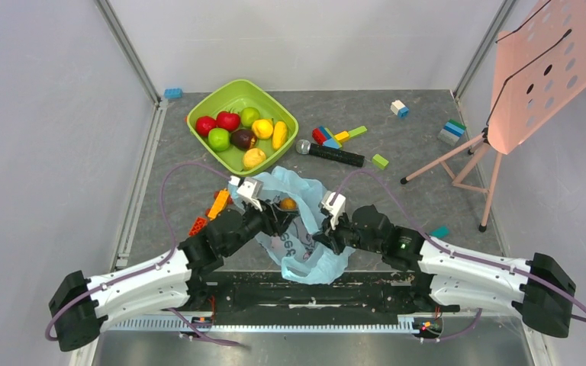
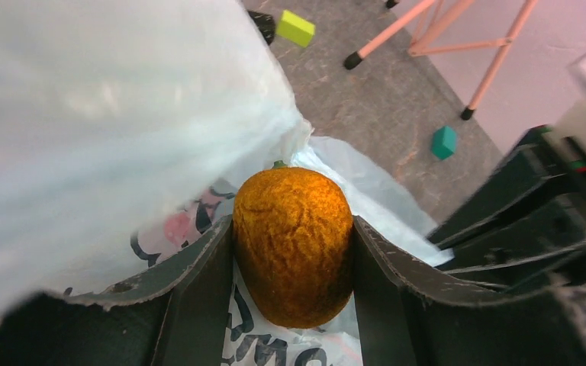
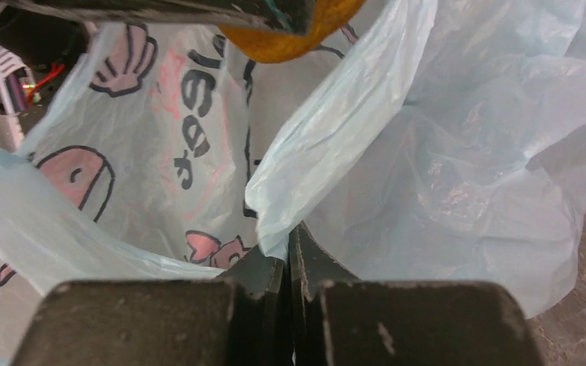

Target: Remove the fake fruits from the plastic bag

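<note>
The light-blue plastic bag (image 1: 305, 229) with cartoon prints lies between my two arms near the table's front. My left gripper (image 2: 293, 252) is shut on an orange fake fruit (image 2: 294, 244), held at the bag's mouth; the fruit shows in the top view (image 1: 288, 203) and at the top of the right wrist view (image 3: 290, 38). My right gripper (image 3: 288, 248) is shut on a fold of the bag (image 3: 336, 130), pinching its edge. Several fake fruits, red, green, yellow and dark, sit in the lime-green bowl (image 1: 198, 114).
Building blocks (image 1: 334, 137) and a black microphone (image 1: 332, 155) lie behind the bag. Orange and red blocks (image 1: 212, 210) lie left of it. A pink music stand (image 1: 530, 84) stands at right, its legs (image 2: 458, 38) reaching onto the table. A teal block (image 2: 443, 142) lies nearby.
</note>
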`<state>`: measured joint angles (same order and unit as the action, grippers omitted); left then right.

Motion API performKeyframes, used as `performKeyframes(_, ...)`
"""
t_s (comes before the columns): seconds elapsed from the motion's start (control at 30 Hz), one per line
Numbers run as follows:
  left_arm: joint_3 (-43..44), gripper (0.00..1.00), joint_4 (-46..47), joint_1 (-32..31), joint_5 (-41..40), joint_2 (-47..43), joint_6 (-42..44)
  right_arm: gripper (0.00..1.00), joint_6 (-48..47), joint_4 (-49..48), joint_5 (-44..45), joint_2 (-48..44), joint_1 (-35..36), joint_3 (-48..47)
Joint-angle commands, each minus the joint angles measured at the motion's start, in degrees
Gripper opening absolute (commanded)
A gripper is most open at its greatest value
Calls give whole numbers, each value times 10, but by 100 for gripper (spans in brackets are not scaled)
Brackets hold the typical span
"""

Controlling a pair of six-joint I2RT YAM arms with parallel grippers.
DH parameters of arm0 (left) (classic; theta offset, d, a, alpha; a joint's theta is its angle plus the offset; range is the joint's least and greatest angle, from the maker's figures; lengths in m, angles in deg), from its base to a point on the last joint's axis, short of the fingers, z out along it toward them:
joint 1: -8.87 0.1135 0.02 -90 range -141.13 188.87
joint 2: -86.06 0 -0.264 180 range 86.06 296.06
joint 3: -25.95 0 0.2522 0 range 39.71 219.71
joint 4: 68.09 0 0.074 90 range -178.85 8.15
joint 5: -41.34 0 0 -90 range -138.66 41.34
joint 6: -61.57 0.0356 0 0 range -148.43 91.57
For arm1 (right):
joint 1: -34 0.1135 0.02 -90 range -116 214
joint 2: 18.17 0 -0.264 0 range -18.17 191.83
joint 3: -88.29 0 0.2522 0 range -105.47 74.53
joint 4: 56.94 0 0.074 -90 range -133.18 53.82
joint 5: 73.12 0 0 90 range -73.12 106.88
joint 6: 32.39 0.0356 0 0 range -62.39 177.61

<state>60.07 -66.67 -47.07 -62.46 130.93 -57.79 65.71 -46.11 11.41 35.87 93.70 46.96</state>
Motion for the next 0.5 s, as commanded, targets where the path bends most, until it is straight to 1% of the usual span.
performKeyframes(0.0, 53, 58, 19, 1, 57, -5, -38, 1, 9, 2, 89, 17, 11, -29)
performKeyframes(0.13, 70, 59, -35, 0, 76, -40, -45, 1, 13, 28, 173, 25, 12, -34)
performKeyframes(0.23, 73, 59, -71, 1, 82, -70, -39, 1, 13, 57, 212, 26, 12, -36)
performKeyframes(0.37, 39, 59, -90, 0, 85, -91, -29, 1, 8, 64, 220, 17, 12, -33)
performKeyframes(0.47, -6, 58, -86, 1, 81, -82, -19, 1, 4, 63, 218, 1, 12, -26)
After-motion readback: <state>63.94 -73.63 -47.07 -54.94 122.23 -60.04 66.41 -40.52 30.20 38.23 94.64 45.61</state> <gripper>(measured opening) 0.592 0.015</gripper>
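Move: The left gripper already holds the orange fruit at the bag's mouth. The green bin it is bound for is centred some 23 cm ahead, 14 cm to the left and about 14 cm lower; the pear at the bin's near end lies roughly 13 cm ahead and 10 cm left, and the microphone 15 cm ahead and 14 cm right. From the right gripper, closed on the bag's rim, the orange fruit is about 9 cm ahead, 8 cm left and slightly higher. Keep the orange fruit pinched and raise the left gripper about 5 cm while drawing it back some 3 cm, to work the fruit free of the bag. Meanwhile, with its fingers still shut on the rim, take the right gripper forward about 4 cm and nearly as far right, sinking a little and turning some 15 degrees clockwise, dragging the plastic along. ##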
